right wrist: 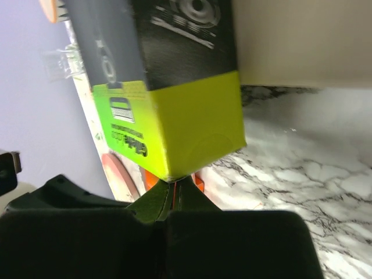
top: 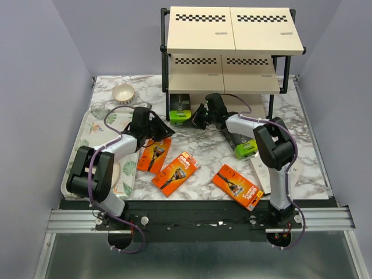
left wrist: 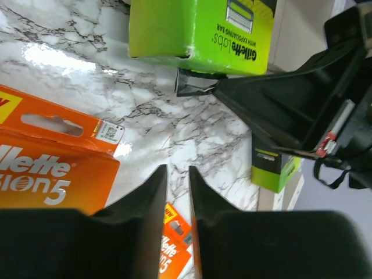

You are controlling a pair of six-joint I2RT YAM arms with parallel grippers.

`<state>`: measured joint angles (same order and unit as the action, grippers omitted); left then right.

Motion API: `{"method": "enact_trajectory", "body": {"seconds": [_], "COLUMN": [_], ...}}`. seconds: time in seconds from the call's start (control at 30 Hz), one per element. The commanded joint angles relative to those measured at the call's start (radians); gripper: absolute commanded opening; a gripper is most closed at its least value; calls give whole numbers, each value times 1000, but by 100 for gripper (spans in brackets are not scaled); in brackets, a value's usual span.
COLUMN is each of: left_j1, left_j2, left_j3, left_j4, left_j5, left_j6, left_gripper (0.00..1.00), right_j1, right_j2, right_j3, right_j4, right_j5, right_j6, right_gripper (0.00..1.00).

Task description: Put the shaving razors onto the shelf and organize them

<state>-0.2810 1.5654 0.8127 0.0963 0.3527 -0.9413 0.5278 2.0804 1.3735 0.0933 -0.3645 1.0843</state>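
A black razor pack with a lime-green end (top: 180, 109) (left wrist: 197, 29) (right wrist: 168, 128) rests on the lowest board of the shelf (top: 232, 35). My right gripper (top: 196, 119) (right wrist: 175, 181) is shut, its tips against that pack's lower green corner. My left gripper (top: 164, 125) (left wrist: 178, 168) hovers just left of it, jaws a narrow gap apart with marble and part of an orange pack seen between them. Three orange packs (top: 154, 154) (top: 175, 172) (top: 237, 186) lie flat on the table. A second black and green pack (top: 244, 145) (left wrist: 274, 165) lies beside the right arm, by a white box (top: 260, 168).
A floral tray (top: 96, 125) lies along the left edge with a pink plate (top: 118, 171) on it, partly under the left arm. A small bowl (top: 123, 93) sits at the back left. The shelf's left black leg is beside the pack on the shelf.
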Motion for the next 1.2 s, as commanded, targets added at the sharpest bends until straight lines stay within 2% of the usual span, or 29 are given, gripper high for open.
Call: {"method": "enact_trajectory", "body": {"seconds": [0.0, 0.03, 0.1, 0.13, 0.3, 0.77, 1.17], "left_j1": [5, 5, 5, 5, 5, 9, 9], "left_j2": [18, 25, 57, 68, 134, 232, 239], "left_j3": [-15, -11, 6, 12, 68, 175, 207], "left_j4": [89, 92, 114, 121, 119, 94, 85], "left_j5": [-7, -14, -15, -9, -47, -110, -101], "left_j6": [13, 6, -2, -4, 4, 12, -27], "left_gripper": [20, 12, 10, 6, 1, 0, 0], "right_j1": [12, 17, 21, 26, 32, 72, 54], "right_j2": [-6, -14, -42, -48, -65, -40, 12], "right_j3": [15, -16, -48, -60, -73, -81, 81], "right_j4": [-47, -47, -44, -40, -29, -15, -86], "right_j5": [81, 82, 84, 81, 88, 64, 164], "right_j6": [37, 42, 52, 57, 48, 63, -145], "right_gripper": [1, 1, 1, 0, 0, 1, 2]}}
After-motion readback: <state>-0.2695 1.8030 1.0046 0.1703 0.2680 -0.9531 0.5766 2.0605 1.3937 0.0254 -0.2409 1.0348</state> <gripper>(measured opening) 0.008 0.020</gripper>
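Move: The black-and-green razor box lies on the lowest shelf, its middle about 13 cm ahead and 4 cm to the right of the left hand, roughly level with it; from the right hand it is some 9 cm ahead and 8 cm left. The nearest orange razor pack lies about 8 cm back and 10 cm left of the left hand, a second orange pack some 19 cm straight back. The other green box is roughly 24 cm right and 9 cm back of the right hand. The box's near end gets a second set of fingertips: the left hand shuts its part-open fingers and travels about 7 cm forward, dipping some 2 cm on the way, up to the near left corner. The right hand, still shut, eases back and slightly down by 2 cm or so, then comes forward again to the near right corner. ##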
